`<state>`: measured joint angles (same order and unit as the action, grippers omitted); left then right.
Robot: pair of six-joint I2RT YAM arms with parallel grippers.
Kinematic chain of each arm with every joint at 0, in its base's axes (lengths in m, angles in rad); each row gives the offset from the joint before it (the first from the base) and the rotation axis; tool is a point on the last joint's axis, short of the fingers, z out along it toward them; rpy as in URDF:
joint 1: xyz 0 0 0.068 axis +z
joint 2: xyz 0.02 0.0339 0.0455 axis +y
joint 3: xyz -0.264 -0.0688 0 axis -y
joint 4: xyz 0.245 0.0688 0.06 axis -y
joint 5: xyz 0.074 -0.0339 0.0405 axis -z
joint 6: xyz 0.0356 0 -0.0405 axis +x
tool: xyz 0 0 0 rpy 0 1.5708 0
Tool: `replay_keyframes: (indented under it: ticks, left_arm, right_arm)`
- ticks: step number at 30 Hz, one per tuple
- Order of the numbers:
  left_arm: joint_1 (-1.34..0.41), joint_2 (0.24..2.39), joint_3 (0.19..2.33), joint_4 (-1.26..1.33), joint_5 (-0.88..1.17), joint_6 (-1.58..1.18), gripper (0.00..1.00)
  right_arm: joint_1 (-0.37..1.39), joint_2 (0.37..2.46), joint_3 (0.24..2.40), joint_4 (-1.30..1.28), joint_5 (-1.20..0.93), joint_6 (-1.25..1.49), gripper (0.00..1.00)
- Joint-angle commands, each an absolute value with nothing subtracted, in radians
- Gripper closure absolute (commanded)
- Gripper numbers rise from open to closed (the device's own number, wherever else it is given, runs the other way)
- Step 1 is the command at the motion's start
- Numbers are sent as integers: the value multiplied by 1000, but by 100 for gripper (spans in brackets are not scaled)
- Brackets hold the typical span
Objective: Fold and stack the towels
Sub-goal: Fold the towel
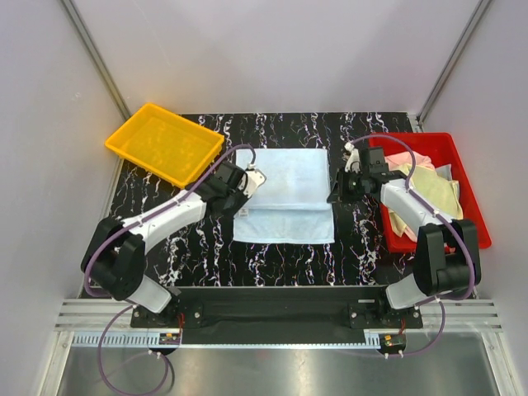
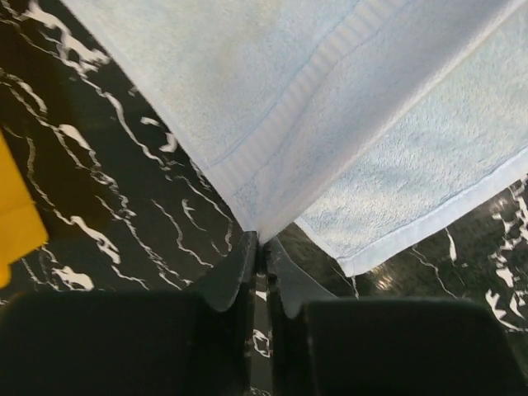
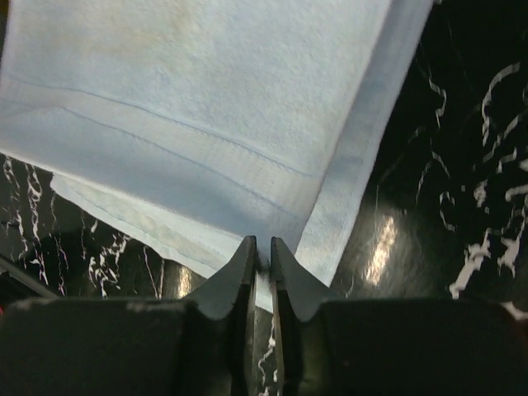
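Note:
A light blue towel (image 1: 285,194) lies folded over on the black marbled table (image 1: 363,239), its upper layer ending short of the near edge. My left gripper (image 1: 254,177) is at the near left corner of its upper layer. In the left wrist view the towel (image 2: 346,107) is drawn up to a point in the nearly closed jaws of that gripper (image 2: 260,241). My right gripper (image 1: 340,188) is at the near right corner of the upper layer. In the right wrist view an edge of the towel (image 3: 206,107) passes between the narrow jaws of that gripper (image 3: 261,243). A pale yellow towel (image 1: 433,190) and a pink towel (image 1: 417,158) lie crumpled in the red tray (image 1: 437,138).
A yellow tray (image 1: 165,142) sits at the far left of the table, and its corner (image 2: 12,223) shows in the left wrist view. The red tray stands at the right edge, close to the right arm. White walls close in the table.

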<state>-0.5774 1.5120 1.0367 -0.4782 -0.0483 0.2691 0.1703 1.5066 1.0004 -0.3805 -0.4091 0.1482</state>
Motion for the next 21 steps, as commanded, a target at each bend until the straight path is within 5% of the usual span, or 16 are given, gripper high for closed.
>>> replay_keyframes:
  ticks: [1,6,9,14,21]
  left_arm:
    - [-612,1445,1009,-482,-103,189,87]
    - [-655,1390,1003,-552,-152,95,66]
    - [-657,1338,986,-558,-166,-26,45]
    - [-568,1322,1011,-575,-144,-273,43]
    - [-391,1370,885,-402,156,-497,46]
  right_arm:
    - [169,1509,1023,-607,-320,195,78]
    - [173,1447,957,-640,-325,248,67]
    - [173,1395,933,-618,-284,297,60]
    - [208,1466,946,-568,-243,367,60]
    - [299,1610,1014,-531,-143,460,63]
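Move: Both grippers still have the corners of the towel's upper flap at their fingertips, above the lower layer. That layer's near left corner lies about 6 cm back and 1 cm left of the left hand, some 6 cm below; its near right corner is about 8 cm back, 1 cm right and 7 cm below the right hand. The yellow tray's middle is roughly 16 cm ahead and 17 cm left of the left hand. The red box's middle is about 23 cm right and 2 cm ahead of the right hand. Back towards the lower layer's near edge, both hands bring the flap's corners and let go as their fingers open further. The right travels back and down, about 6 cm each way, fingers tipping steeper, and ends close by the flap's corner. The left draws back some 3 cm, rises, then swings out to the left off the towel and sinks again, turning counter-clockwise. ##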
